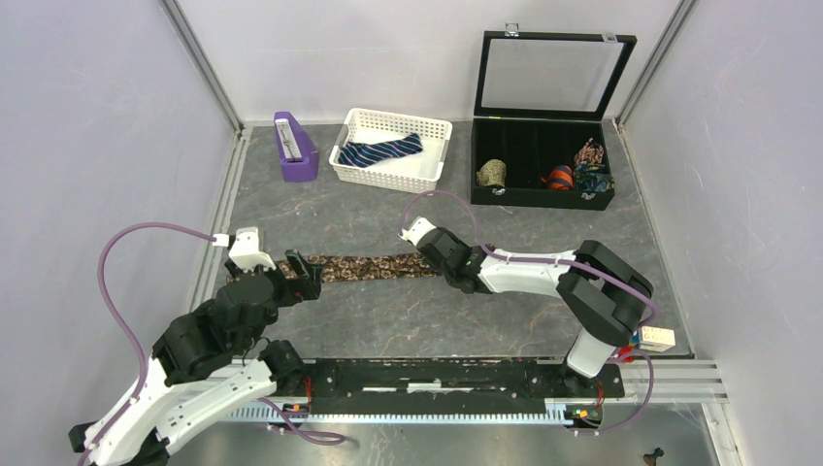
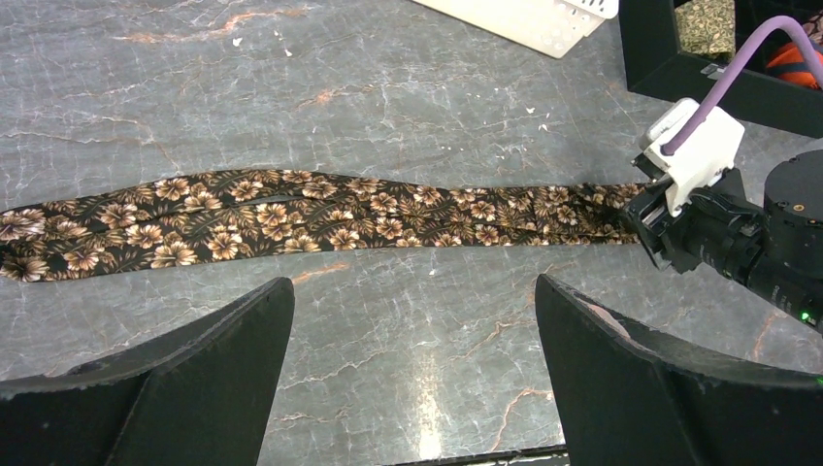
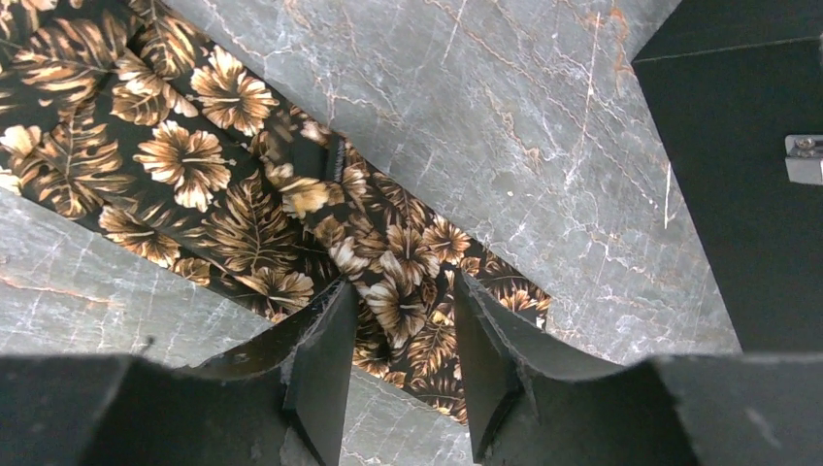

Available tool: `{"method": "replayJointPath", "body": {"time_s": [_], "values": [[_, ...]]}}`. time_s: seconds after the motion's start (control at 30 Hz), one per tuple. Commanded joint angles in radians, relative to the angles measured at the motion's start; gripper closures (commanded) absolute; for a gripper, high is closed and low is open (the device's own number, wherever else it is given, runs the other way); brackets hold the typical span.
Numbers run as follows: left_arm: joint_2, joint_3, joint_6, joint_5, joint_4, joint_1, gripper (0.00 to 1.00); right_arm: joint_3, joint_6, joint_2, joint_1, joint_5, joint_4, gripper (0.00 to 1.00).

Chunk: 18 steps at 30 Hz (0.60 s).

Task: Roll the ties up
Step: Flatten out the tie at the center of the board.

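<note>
A brown tie (image 1: 364, 267) with a tan flower-and-leaf print lies flat and stretched across the table (image 1: 417, 320), left to right. My right gripper (image 1: 430, 260) is down on its right end. In the right wrist view the fingers (image 3: 330, 340) straddle the tie (image 3: 194, 165) with a gap between them and fabric lying in that gap (image 3: 403, 291). My left gripper (image 1: 306, 277) hovers at the tie's left end, jaws wide open (image 2: 412, 291) over bare table, just short of the tie (image 2: 291, 218). A navy striped tie (image 1: 383, 152) lies in the white basket (image 1: 427, 175).
A black lidded box (image 1: 543, 200) stands open at the back right with rolled ties (image 1: 558, 178) in its compartments. A purple holder (image 1: 294, 148) stands left of the basket. Walls close in on both sides.
</note>
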Motion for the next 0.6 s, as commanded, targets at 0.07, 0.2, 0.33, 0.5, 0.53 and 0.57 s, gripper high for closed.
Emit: {"method": "replayJointPath", "body": {"time_s": [0.07,0.2,0.33,0.5,0.53,0.57], "values": [[0.004,0.019,-0.004,-0.002,0.006,0.009,0.00,-0.041,0.006,-0.052,-0.002,0.088,0.076,0.72],[0.003,0.019,-0.007,0.000,0.006,0.010,0.00,-0.078,0.028,-0.064,-0.011,0.077,0.113,0.80],[0.004,0.018,-0.006,-0.001,0.006,0.011,0.00,-0.104,0.054,-0.073,-0.021,0.082,0.121,0.91],[0.007,0.019,-0.006,0.001,0.006,0.012,0.00,-0.238,0.158,-0.159,-0.064,0.075,0.279,0.97],[0.008,0.019,-0.006,0.000,0.006,0.013,0.00,-0.278,0.191,-0.185,-0.082,0.061,0.326,0.97],[0.008,0.019,-0.006,0.001,0.006,0.013,0.00,-0.325,0.217,-0.204,-0.094,0.038,0.381,0.97]]}}
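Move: A raised fold in the brown floral tie, near its right-hand end, sits between the right hand's half-open fingers, about 1 cm ahead and 2 cm below. The tie's right-hand tip is level with it, some 5 cm to the right. The black tie box stands about 20 cm ahead and 20 cm right of the hand, the white basket about 23 cm ahead and 8 cm left. From the idle left hand the fold lies roughly 13 cm ahead, 22 cm right and 22 cm below. The loose fold of the floral tie is pinched between the right fingertips, which close from half open to almost shut low over the board. As they close, the right hand draws the fold about 4 cm to the robot's right along the tie, faster towards the end, and turns some 10 degrees, mostly clockwise. ##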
